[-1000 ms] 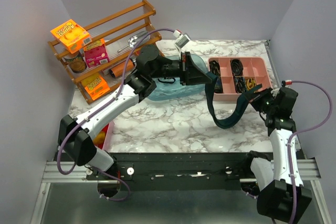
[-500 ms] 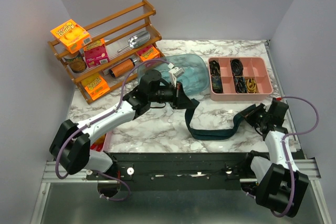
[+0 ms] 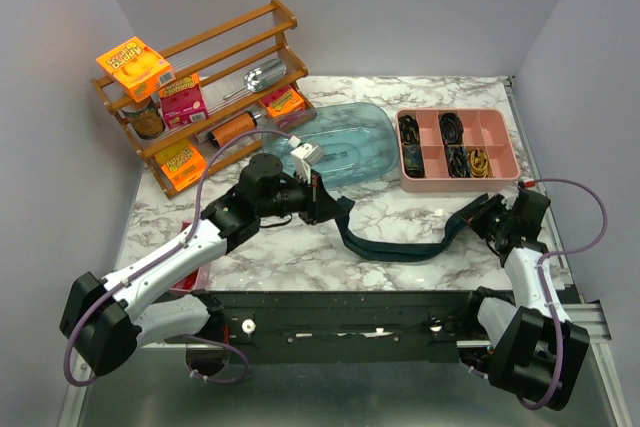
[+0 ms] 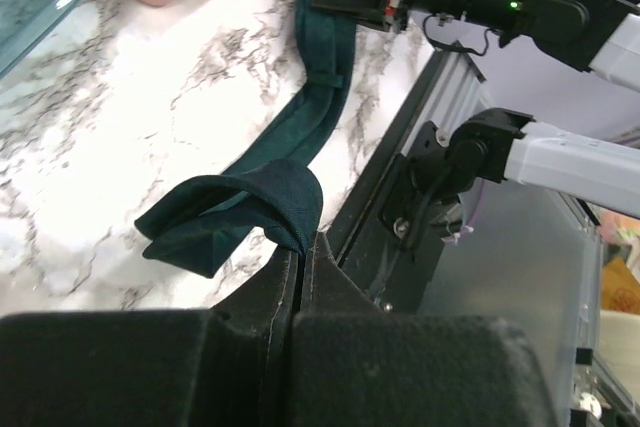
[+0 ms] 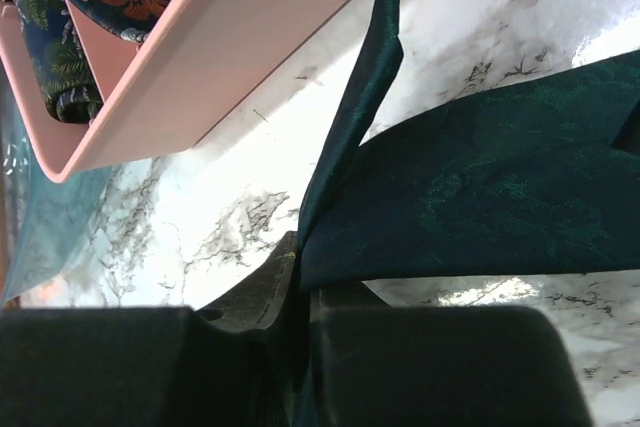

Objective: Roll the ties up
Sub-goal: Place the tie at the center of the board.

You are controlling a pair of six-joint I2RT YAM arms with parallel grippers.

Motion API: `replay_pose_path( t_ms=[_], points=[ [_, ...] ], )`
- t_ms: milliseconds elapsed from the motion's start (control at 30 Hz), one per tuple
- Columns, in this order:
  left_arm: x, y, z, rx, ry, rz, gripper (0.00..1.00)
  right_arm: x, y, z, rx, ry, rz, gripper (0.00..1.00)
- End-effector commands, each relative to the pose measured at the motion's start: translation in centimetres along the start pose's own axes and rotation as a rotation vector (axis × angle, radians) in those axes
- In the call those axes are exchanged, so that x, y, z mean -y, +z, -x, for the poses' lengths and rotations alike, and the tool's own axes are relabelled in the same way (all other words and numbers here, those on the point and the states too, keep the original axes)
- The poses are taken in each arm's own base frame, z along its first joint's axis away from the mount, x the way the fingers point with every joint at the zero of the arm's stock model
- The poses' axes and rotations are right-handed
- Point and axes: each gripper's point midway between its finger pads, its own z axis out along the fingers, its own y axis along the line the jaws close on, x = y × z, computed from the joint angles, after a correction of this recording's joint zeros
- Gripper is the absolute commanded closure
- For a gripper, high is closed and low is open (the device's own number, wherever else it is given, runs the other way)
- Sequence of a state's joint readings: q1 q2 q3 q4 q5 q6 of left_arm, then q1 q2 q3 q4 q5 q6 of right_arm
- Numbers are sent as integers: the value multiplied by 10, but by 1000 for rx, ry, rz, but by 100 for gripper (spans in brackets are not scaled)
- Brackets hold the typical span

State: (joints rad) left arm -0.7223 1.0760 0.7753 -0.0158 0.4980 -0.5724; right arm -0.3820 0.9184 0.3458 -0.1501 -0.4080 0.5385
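Note:
A dark teal tie [image 3: 400,247] lies stretched across the near part of the marble table [image 3: 300,247], sagging toward the front edge. My left gripper [image 3: 335,209] holds its left end; in the left wrist view the fingers [image 4: 300,247] are shut on a folded-over loop of the tie [image 4: 300,127]. My right gripper [image 3: 470,215] holds the other end low over the table. In the right wrist view the broad fabric [image 5: 480,197] runs down between the fingers [image 5: 303,272], which stand close on it.
A translucent blue tub [image 3: 350,142] lies behind the left gripper. A pink divided tray [image 3: 455,183] with rolled ties sits at the back right, close to the right gripper. A wooden rack [image 3: 200,77] with boxes stands at the back left. A red bin [image 3: 197,259] sits at the left front edge.
The left arm has swung from over the tub toward the near left, lowering the tie from a hanging loop onto the table. The right gripper dropped low, then stayed put.

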Motion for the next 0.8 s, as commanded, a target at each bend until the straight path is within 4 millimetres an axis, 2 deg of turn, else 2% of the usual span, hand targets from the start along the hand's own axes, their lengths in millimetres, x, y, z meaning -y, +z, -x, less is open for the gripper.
replay_pose_path(
  t_ms=[0, 100, 200, 400, 433, 500, 533, 567, 633, 667, 733, 767],
  points=[
    [-13, -20, 2, 87, 5, 110, 100, -8, -4, 21, 83, -86, 33, 83],
    [-14, -29, 6, 147, 12, 126, 100, -13, -6, 28, 112, -109, 51, 83],
    [-19, -29, 1, 142, -5, 137, 100, -8, -5, 30, 118, -100, 22, 83],
    [-29, -24, -20, 70, -66, 162, 100, -2, 3, 9, -6, -14, 0, 80],
    [-31, -26, -24, 56, -78, 177, 100, 0, 5, 6, -38, 3, -11, 73],
    [-34, -32, -23, 68, -83, 210, 100, 3, 8, -1, -87, 21, -20, 71],
    [-38, -35, -29, 53, -91, 234, 100, 7, 11, -6, -117, 33, -35, 61],
    [-38, -37, -28, 56, -92, 243, 100, 8, 11, -6, -124, 34, -42, 60],
    [-39, -43, -29, 59, -95, 259, 100, 12, 13, -8, -136, 37, -58, 40],
    [-39, -43, -31, 59, -101, 260, 100, 13, 13, -8, -135, 41, -65, 39],
    [-39, -46, -33, 62, -110, 265, 100, 14, 12, -4, -122, 39, -78, 22],
    [-39, -47, -33, 65, -115, 267, 100, 13, 9, -3, -117, 39, -80, 21]
  ],
)
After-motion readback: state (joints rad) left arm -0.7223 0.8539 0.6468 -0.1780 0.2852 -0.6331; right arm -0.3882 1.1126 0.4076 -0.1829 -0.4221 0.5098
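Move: The left hand holds one end of the tie about 12 cm above the board. The tie's slack middle, over the bare board centre, lies some 13 cm to that hand's right, 2 cm nearer the base and 12 cm below. The blue dish is about 22 cm straight ahead of the left hand. From the low right hand at the tie's other end, the tie's middle is about 18 cm left, 8 cm back and slightly below, and the pink tray about 16 cm ahead and 4 cm left. Keeping its pinch on the tie's end, the left hand draws it left by about 5 cm, away from the right hand, sinking some 3 cm towards the board after the first stretch of the pull and turning roughly 15 degrees counter-clockwise. The right hand first lifts its end by about a centimetre, then lowers it to finish 2.5 cm below its start, close to the board, tips its fingers slightly farther down and spreads them wide to let go of the tie. ##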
